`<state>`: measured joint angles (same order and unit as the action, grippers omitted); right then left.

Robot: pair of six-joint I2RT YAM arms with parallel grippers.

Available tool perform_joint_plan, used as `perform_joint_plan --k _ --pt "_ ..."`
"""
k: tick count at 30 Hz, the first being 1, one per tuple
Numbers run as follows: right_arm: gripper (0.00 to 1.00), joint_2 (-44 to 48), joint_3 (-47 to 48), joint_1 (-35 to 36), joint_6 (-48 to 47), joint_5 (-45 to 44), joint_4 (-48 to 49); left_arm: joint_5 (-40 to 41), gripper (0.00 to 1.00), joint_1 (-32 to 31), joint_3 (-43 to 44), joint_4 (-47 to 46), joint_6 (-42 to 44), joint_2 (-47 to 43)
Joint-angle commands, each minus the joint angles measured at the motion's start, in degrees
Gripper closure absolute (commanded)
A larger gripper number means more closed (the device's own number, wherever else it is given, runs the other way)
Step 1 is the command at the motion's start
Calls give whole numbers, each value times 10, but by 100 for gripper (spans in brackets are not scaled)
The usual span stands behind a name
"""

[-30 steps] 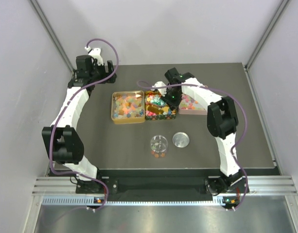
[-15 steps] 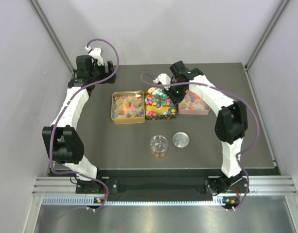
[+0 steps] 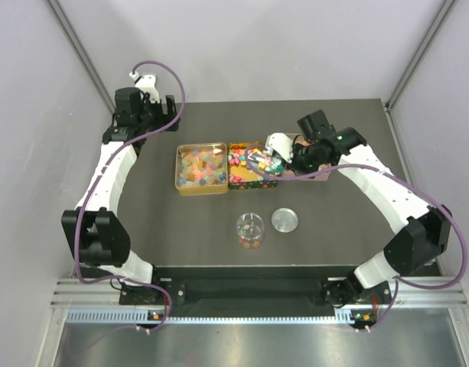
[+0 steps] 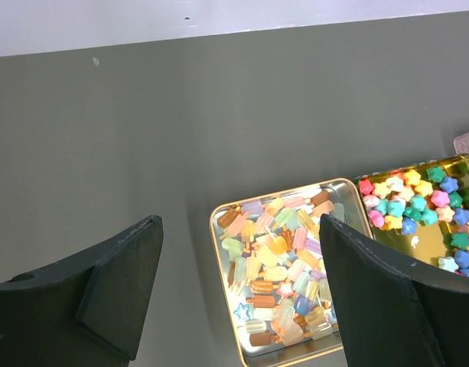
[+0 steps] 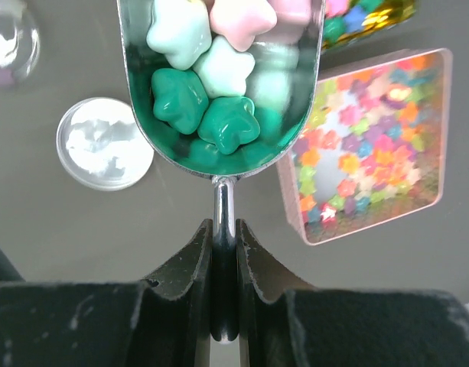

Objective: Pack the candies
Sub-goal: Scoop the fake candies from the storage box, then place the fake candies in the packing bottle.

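My right gripper (image 5: 225, 243) is shut on the thin handle of a metal scoop (image 5: 223, 84) that holds green, white and pink star-shaped candies (image 5: 211, 69). In the top view the scoop (image 3: 277, 145) hangs over the gap between the middle gold tin (image 3: 249, 182) and the pink tin (image 3: 320, 177), with the right gripper (image 3: 295, 155) to the right of it. More candies fill the left gold tin (image 4: 226, 267) and the star tin (image 4: 429, 241). My left gripper (image 4: 240, 229) is open, high above the back left of the table, holding nothing.
A small clear jar (image 3: 249, 229) with a few candies stands near the front centre, its round silver lid (image 3: 285, 220) just right of it. In the right wrist view the lid (image 5: 104, 143) lies below the scoop, left of the pink tin (image 5: 372, 145).
The right arm has swung its elbow out to the right and drawn the loaded scoop up and right, off the middle tin. The left arm has barely moved.
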<state>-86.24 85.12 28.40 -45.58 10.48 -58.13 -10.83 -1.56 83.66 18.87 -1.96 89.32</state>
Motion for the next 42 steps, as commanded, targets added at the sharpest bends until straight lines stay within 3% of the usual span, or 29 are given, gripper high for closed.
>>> perform_joint_plan --k 1,9,24,42 --pt "100 28 -29 13 -49 0 -35 -3 12 3 -12 -20 -2 -35" --pt "100 84 -94 95 -100 -99 -77 5 12 3 -51 -23 4 -74" --pt "100 63 -66 257 -68 -256 -167 1 12 11 -107 -36 -3 -129" --pt "100 10 -25 309 -26 -335 -238 -15 12 11 -143 -55 -26 -139"
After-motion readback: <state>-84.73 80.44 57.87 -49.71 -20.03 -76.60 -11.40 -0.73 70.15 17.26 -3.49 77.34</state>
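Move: Back and to the left of the right hand, which already holds the loaded scoop, stands the clear round jar: some 15 cm back, 11 cm left and about 14 cm lower. The silver lid lies about 8 cm straight back on the table; the star-candy box is 8 cm ahead and 10 cm left, the pink box about 10 cm ahead and 5 cm right. From the empty left hand the jar is about 31 cm back and 25 cm right, well below. Carrying the scoopful of star candies back from the boxes to the jar, the right hand travels about 10 cm, dipping some 4 cm early and then creeping up a little. It rolls its left side down some 35 degrees and turns counter-clockwise about 20, tipping the bowl over the jar's mouth, the grip on the handle kept. The left hand, open and empty, draws back about 5 cm. ##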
